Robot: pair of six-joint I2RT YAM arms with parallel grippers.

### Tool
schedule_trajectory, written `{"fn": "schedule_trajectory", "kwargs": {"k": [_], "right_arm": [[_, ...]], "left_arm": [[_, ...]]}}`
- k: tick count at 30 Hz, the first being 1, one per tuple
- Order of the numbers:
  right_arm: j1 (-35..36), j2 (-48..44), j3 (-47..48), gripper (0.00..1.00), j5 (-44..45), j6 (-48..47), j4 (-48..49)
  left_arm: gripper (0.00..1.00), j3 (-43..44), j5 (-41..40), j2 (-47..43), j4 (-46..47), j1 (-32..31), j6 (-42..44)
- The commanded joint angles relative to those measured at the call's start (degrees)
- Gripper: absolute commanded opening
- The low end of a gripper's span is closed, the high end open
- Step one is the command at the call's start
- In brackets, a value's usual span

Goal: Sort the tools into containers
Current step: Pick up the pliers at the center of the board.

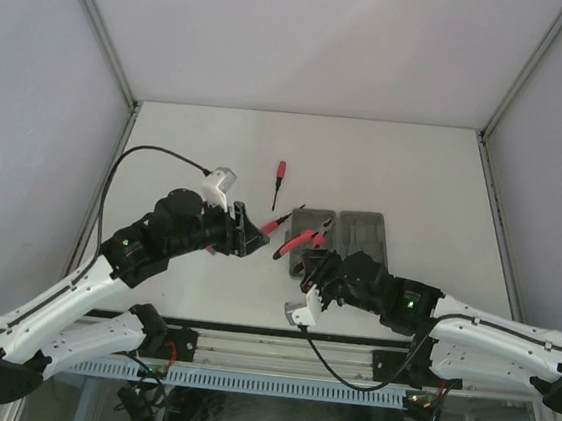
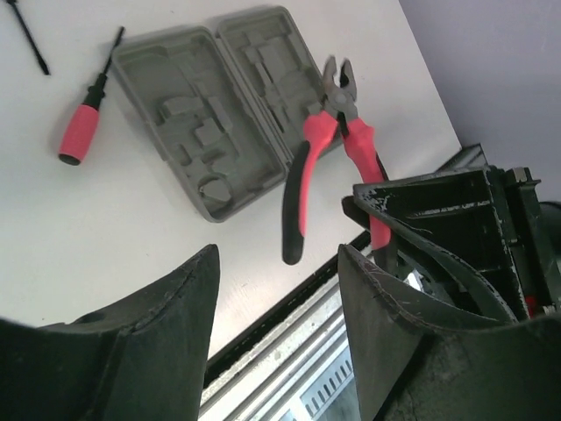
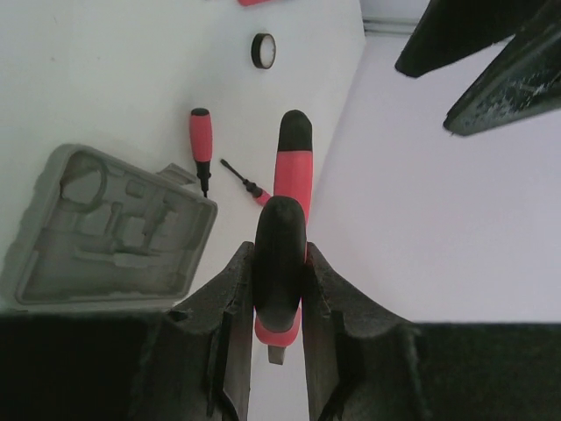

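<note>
The pliers, with red-and-black handles, hang above the table beside the containers. My right gripper is shut on one handle; the other handle sticks out beyond the fingers. The containers are two joined grey trays with moulded recesses, lying open and flat. A red-handled screwdriver lies left of them, and another lies farther back. A small dark ring rests on the table. My left gripper is open and holds nothing, close to the free handle of the pliers.
The table's near edge with its metal rail runs well to the near side of my left gripper. White walls enclose the table on three sides. My left gripper's black fingers show at the upper right of the right wrist view.
</note>
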Motion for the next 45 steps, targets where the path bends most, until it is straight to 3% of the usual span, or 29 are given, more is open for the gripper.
{"fn": "schedule_trajectory", "kwargs": {"k": [1,14,29,39,45], "right_arm": [[0.8,0.5,5.6,0.00,2.0,-9.2,3.6],[1.7,3.2,10.1,0.00,-2.5,-12.4,0.8],[2.9,4.4,11.2,0.00,-3.9,-11.7,2.3],[3.0,3.8,11.5,0.00,-3.7,-11.8,3.9],[3.0,4.2,11.5,0.00,-3.9,-11.6,4.1]], "left_arm": [[0.61,4.3,3.2,2.6,1.8,-2.3,2.9],[0.60,4.4,5.3,6.7,4.0,-3.7,2.7],[0.45,2.7,7.1,7.2,6.6,-4.2,1.6],[0.45,2.4,8.5,8.4,6.9,-4.4,1.8],[0.32,2.4,8.7,8.7,7.0,-4.5,1.6]]}}
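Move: The pliers' free handle is about 7 cm to the left hand's right, level with it front to back, and 4 cm lower. From the right hand, already gripping the other handle, it is 3 cm left and 2 cm ahead; the left gripper is roughly 11 cm left, 3 cm ahead, 4 cm up. From the left hand, the open case lies 18 cm right, 8 ahead; the near screwdriver 5 right, 13 ahead, both some 24 below. The pliers, still held by one handle in the right gripper, are lifted and carried left, about 3 cm each way, with a slight draw back and a 10-degree counter-clockwise turn, then held there. The left hand comes right about 4 cm to the free handle, sinking some 2 cm and turning 10 degrees clockwise, and its open fingers partly close around that handle. ##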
